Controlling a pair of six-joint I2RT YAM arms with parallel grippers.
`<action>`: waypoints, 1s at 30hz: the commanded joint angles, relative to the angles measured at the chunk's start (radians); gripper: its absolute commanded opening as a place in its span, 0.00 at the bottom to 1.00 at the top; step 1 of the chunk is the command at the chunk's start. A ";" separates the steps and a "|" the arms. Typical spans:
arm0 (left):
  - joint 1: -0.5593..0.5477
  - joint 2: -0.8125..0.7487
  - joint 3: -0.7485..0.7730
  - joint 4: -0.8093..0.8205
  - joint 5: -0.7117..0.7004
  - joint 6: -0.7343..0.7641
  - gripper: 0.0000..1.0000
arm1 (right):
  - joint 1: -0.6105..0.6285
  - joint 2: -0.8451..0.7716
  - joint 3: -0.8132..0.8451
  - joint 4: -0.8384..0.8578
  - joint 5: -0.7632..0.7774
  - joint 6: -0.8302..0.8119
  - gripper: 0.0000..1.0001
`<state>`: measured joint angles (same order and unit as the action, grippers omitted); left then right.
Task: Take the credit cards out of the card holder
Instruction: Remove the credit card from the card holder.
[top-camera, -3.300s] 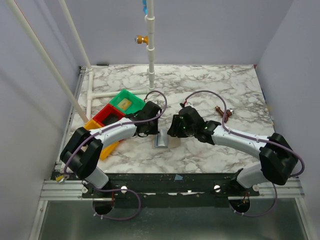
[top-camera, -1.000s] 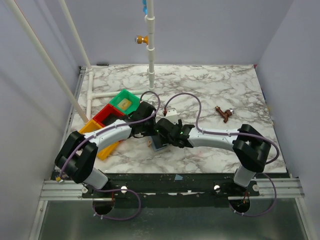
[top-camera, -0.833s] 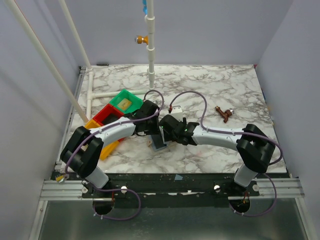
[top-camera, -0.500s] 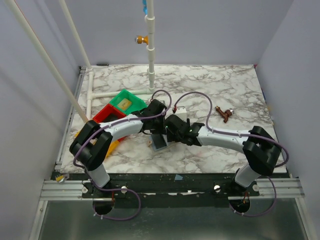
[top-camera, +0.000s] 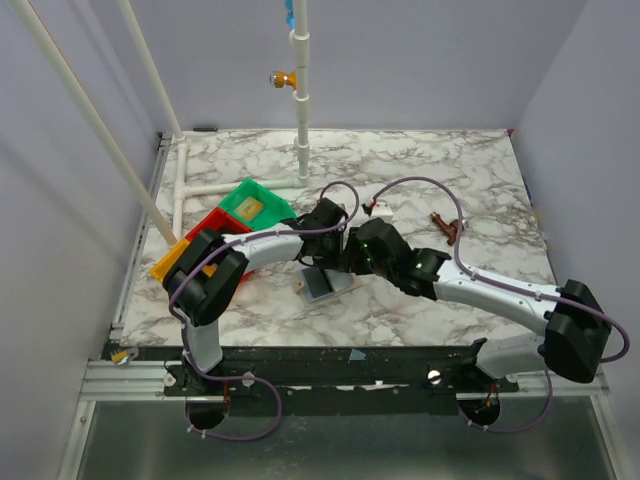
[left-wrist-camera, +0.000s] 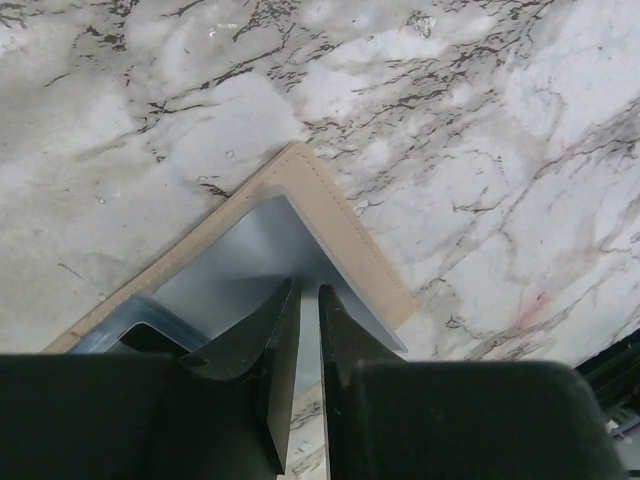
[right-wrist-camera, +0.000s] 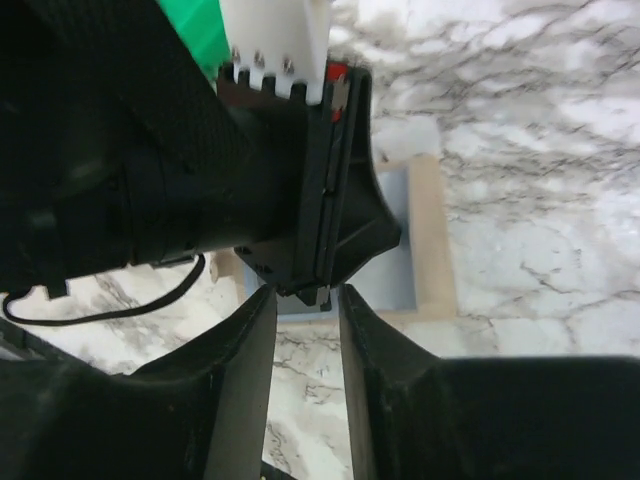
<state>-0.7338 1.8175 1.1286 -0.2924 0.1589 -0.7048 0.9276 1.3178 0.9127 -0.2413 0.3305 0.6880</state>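
The card holder (top-camera: 322, 285) lies open on the marble, a tan rim around a grey-blue inside (left-wrist-camera: 340, 225) (right-wrist-camera: 430, 230). My left gripper (top-camera: 325, 258) points down onto it. In the left wrist view its fingers (left-wrist-camera: 308, 290) stand almost together, with only a thin slit and nothing seen between them, tips on the grey-blue inside. My right gripper (top-camera: 343, 262) hangs just right of it, jaws apart (right-wrist-camera: 308, 292), and the left gripper's tip sits right at its fingertips. A tan-gold credit card (top-camera: 250, 208) lies in the green tray. No cards show inside the holder.
Green (top-camera: 262, 193), red (top-camera: 205, 228) and orange (top-camera: 165, 262) trays stand in a row at the left. A small brown object (top-camera: 447, 228) lies at the right. A white pipe post (top-camera: 301, 110) rises at the back centre, and slanted white pipes run along the left edge.
My right gripper has pulled back to the right from over the holder and its jaws have narrowed. My left wrist has shifted right, staying over the open holder.
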 joint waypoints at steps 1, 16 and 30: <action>-0.004 0.039 0.026 0.007 0.034 -0.006 0.15 | -0.005 0.068 -0.072 0.137 -0.152 0.008 0.30; 0.017 -0.011 0.038 -0.029 0.027 0.019 0.18 | -0.135 0.210 -0.315 0.597 -0.367 0.143 0.01; -0.033 0.032 0.036 -0.015 0.055 0.022 0.18 | -0.148 -0.263 -0.447 0.440 -0.068 0.196 0.01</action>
<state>-0.7250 1.8393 1.1526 -0.3134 0.1669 -0.6712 0.7837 1.2018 0.4786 0.3550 0.0879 0.8810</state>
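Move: The open card holder lies flat, its middle about 3 cm back and 3 cm to the left of the nearly shut left fingertips and some 2 cm below them. Its silvery panel, in the right half, is right under them, about 2 cm back and 1 cm down. From the higher, half-open right hand, the holder's middle is about 9 cm left, 1 cm back and 13 cm below. The green bin's middle sits some 15 cm ahead and 21 cm left of the left hand. Over the card holder's silvery panel the left fingertips sink about 1 cm, sweep forward and left some 3.5 cm while staying low, then come back almost to where they began, still nearly shut. The right hand dips some 4.5 cm and edges left towards the left gripper, rolling its left side up about 25 degrees and shutting its fingers, then draws back right and up a little. ##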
